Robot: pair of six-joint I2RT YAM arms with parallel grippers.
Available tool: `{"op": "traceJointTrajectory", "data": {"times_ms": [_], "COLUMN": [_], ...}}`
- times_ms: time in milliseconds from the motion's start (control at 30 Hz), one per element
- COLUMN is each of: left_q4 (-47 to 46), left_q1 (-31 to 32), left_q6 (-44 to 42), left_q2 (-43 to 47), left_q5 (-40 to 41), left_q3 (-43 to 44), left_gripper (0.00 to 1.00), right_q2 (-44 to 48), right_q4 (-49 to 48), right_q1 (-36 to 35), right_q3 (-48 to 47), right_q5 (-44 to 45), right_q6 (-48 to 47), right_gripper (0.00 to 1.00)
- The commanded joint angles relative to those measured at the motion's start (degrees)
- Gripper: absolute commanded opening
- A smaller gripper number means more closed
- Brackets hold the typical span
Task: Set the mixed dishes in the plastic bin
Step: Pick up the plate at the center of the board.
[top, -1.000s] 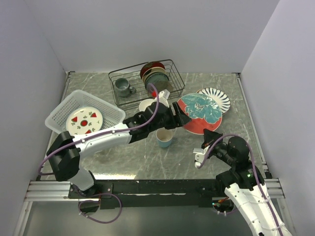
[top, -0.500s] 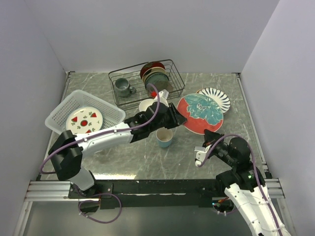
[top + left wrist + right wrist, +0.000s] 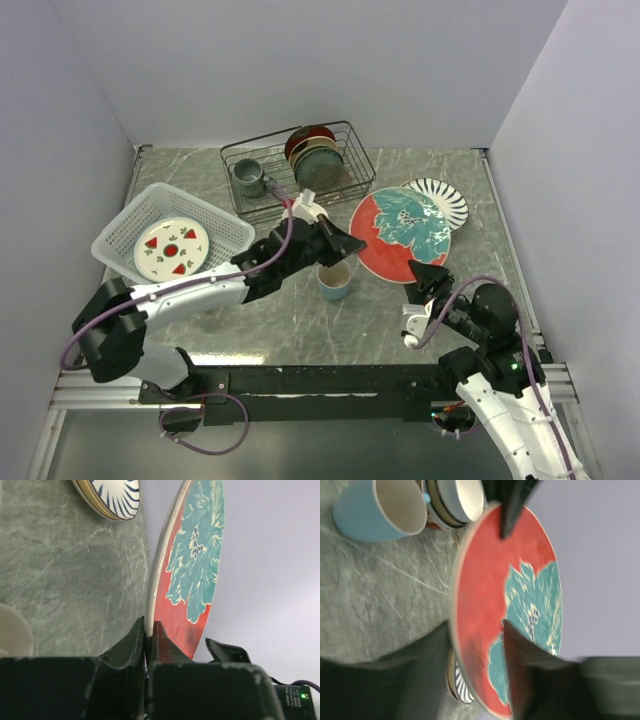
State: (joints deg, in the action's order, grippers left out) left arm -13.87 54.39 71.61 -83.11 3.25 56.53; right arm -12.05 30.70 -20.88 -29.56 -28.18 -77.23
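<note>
The teal-floral red-rimmed plate [image 3: 402, 230] is tilted up over the marble table, overlapping the white striped plate [image 3: 443, 197]. My left gripper [image 3: 349, 242] is shut on its left rim; in the left wrist view both fingers [image 3: 161, 640] pinch the plate's edge [image 3: 192, 560]. My right gripper [image 3: 426, 271] is at the near rim, its jaws open on either side of the plate [image 3: 490, 580] without pinching it. The light blue mug [image 3: 335, 281] stands just under the left arm. The plastic bin [image 3: 112, 238] at the left holds a white plate with red fruit [image 3: 171, 247].
A black wire rack [image 3: 350, 170] at the back holds a grey mug [image 3: 248, 178] and upright plates [image 3: 313, 150]. Stacked bowls [image 3: 462, 500] sit beside the blue mug [image 3: 375, 510], mostly hidden under the left arm in the top view. White walls close in on three sides.
My left gripper closed on the floral plate's rim and tipped it up slightly leftward. The right gripper opened off the plate's near rim.
</note>
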Motion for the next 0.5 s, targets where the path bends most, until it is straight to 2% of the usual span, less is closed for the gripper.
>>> {"op": "traceJointTrajectory", "data": {"times_ms": [0, 167, 333, 467], "left_q4": [-10.0, -7.7, -5.5, -2.6], "left_q1": [-3.8, -6.2, -9.1, -12.3], "left_q6": [-0.8, -1.0, -1.2, -2.4], "left_q2": [7.6, 12.7, 19.6, 24.8], "left_q5": [0.4, 2.1, 3.0, 3.3], "left_q3": [-4.0, -7.3, -12.0, -14.2], "left_gripper": [0.01, 0.01, 0.01, 0.01], "right_q2": [-1.6, -2.7, -3.8, -6.0], "right_q4": [-6.7, -4.4, -1.0, -0.1], "right_q1": [0.2, 0.2, 0.2, 0.2], "right_q3": [-6.9, -9.1, -11.7, -13.8], "right_q5": [0.5, -0.3, -1.1, -0.4], "right_q6": [7.3, 11.9, 17.2, 26.2], "right_gripper": [0.6, 0.8, 0.83, 0.86]}}
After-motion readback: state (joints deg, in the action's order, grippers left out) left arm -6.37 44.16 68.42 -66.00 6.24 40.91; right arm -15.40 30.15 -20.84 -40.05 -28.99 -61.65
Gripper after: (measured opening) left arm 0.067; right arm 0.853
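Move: Roughly 42 cm to the left of the left hand, 6 cm farther out and 18 cm lower lies the plastic bin; the blue mug is about 5 cm left and level, 18 cm down, and the bowl stack 11 cm left and 12 cm ahead. The right hand has the flower plate's middle 4 cm left and 8 cm ahead, the striped plates 8 cm right and 22 cm ahead, the bin some 54 cm left and 13 cm ahead. Carrying the flower plate by its pinched edge, the left hand sweeps about 12 cm to the left towards the bin, sinking some 4 cm on the later part and turning slightly counter-clockwise, its grip kept. The right fingers, already part open around the plate's near edge, spread nearly wide as that hand rises about 6 cm and tilts its left side up. ##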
